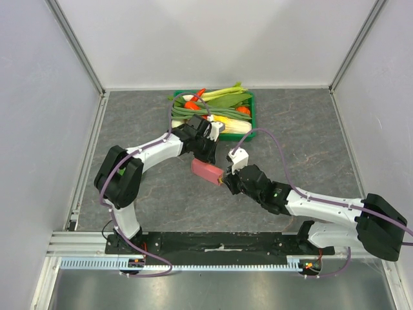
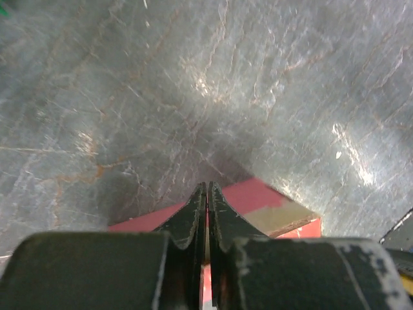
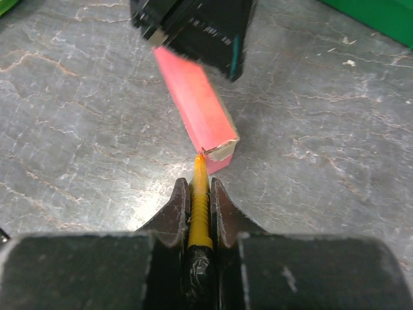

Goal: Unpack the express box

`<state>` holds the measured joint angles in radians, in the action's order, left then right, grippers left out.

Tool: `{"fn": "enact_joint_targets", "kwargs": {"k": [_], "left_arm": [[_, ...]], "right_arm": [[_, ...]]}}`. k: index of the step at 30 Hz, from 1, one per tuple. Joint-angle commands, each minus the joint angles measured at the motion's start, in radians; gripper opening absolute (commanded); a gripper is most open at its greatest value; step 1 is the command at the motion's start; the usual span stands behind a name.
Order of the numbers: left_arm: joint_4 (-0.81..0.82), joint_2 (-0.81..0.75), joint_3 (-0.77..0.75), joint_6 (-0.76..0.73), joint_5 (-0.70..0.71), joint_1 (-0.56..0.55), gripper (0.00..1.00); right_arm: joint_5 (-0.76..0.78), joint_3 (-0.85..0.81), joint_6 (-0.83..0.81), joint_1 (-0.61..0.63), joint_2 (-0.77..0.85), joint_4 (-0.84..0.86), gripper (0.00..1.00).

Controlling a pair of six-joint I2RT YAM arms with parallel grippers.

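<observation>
The express box [image 1: 206, 171] is a slim pink carton lying mid-table. From behind it, my left gripper [image 1: 204, 156] comes down on its far end. In the left wrist view the jaws [image 2: 206, 187] are pressed together with a sliver of red showing between them, and the pink box [image 2: 261, 194] lies underneath. My right gripper [image 1: 228, 178] is shut on a yellow ribbed cutter [image 3: 200, 206]. The cutter's tip touches the upper corner of the box's near end [image 3: 216, 150]. The left gripper hides the far end of the box [image 3: 193, 97] in the right wrist view.
A green crate [image 1: 253, 119] full of vegetables stands just behind the left gripper. Its edge shows at the top right of the right wrist view as the crate [image 3: 381, 16]. Grey walls with metal rails close in the table on three sides.
</observation>
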<state>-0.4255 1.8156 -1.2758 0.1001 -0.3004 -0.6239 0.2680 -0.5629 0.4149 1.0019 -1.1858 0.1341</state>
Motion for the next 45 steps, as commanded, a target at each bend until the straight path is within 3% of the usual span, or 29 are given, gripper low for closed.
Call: {"fn": "enact_joint_targets", "kwargs": {"k": [1, 14, 24, 31, 37, 45], "left_arm": [[0.004, -0.035, 0.041, -0.013, -0.066, 0.003, 0.07], [0.008, -0.108, 0.072, -0.011, -0.048, 0.003, 0.12], [-0.001, -0.206, 0.032, -0.014, 0.139, 0.009, 0.48], [-0.053, -0.260, 0.059, -0.099, 0.041, 0.007, 0.58], [-0.032, -0.311, 0.173, -0.195, -0.104, 0.000, 0.65], [-0.005, -0.303, 0.237, -0.217, -0.218, -0.023, 0.69]], "right_arm": [[0.096, 0.008, -0.025, 0.001, 0.043, 0.052, 0.00], [0.093, -0.020, -0.013, 0.001, -0.011, 0.075, 0.00], [0.125, -0.008, 0.024, 0.003, 0.058, 0.009, 0.00], [0.195, -0.006, 0.116, 0.001, 0.098, -0.126, 0.00], [0.250, 0.024, 0.166, -0.002, 0.166, -0.160, 0.00], [0.252, 0.052, 0.185, -0.013, 0.192, -0.166, 0.00]]}}
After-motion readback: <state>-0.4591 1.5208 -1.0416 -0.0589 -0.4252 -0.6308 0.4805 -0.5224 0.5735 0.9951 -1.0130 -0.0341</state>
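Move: The pink express box lies under the left hand's closed fingertips, its middle about 4 cm back from that hand, 1 cm to its left and 4 cm below. The knife tip, at the box's right end, is some 7 cm back and 3 cm right of the left hand; the green vegetable crate is about 16 cm straight ahead. From the right hand, the box's middle is about 5 cm ahead, 8 cm left and 5 cm below. The pink box is left by the left hand's closed fingertips at its far edge: they first go about 3 cm back and 2 cm down, then rise some 8 cm and open wide, and finally come back about 6 cm while sinking 3 cm, to spread over the box. The right hand keeps its grip on the knife, hovers, then draws about 5 cm right, away from the box, turning some 15 degrees clockwise. ##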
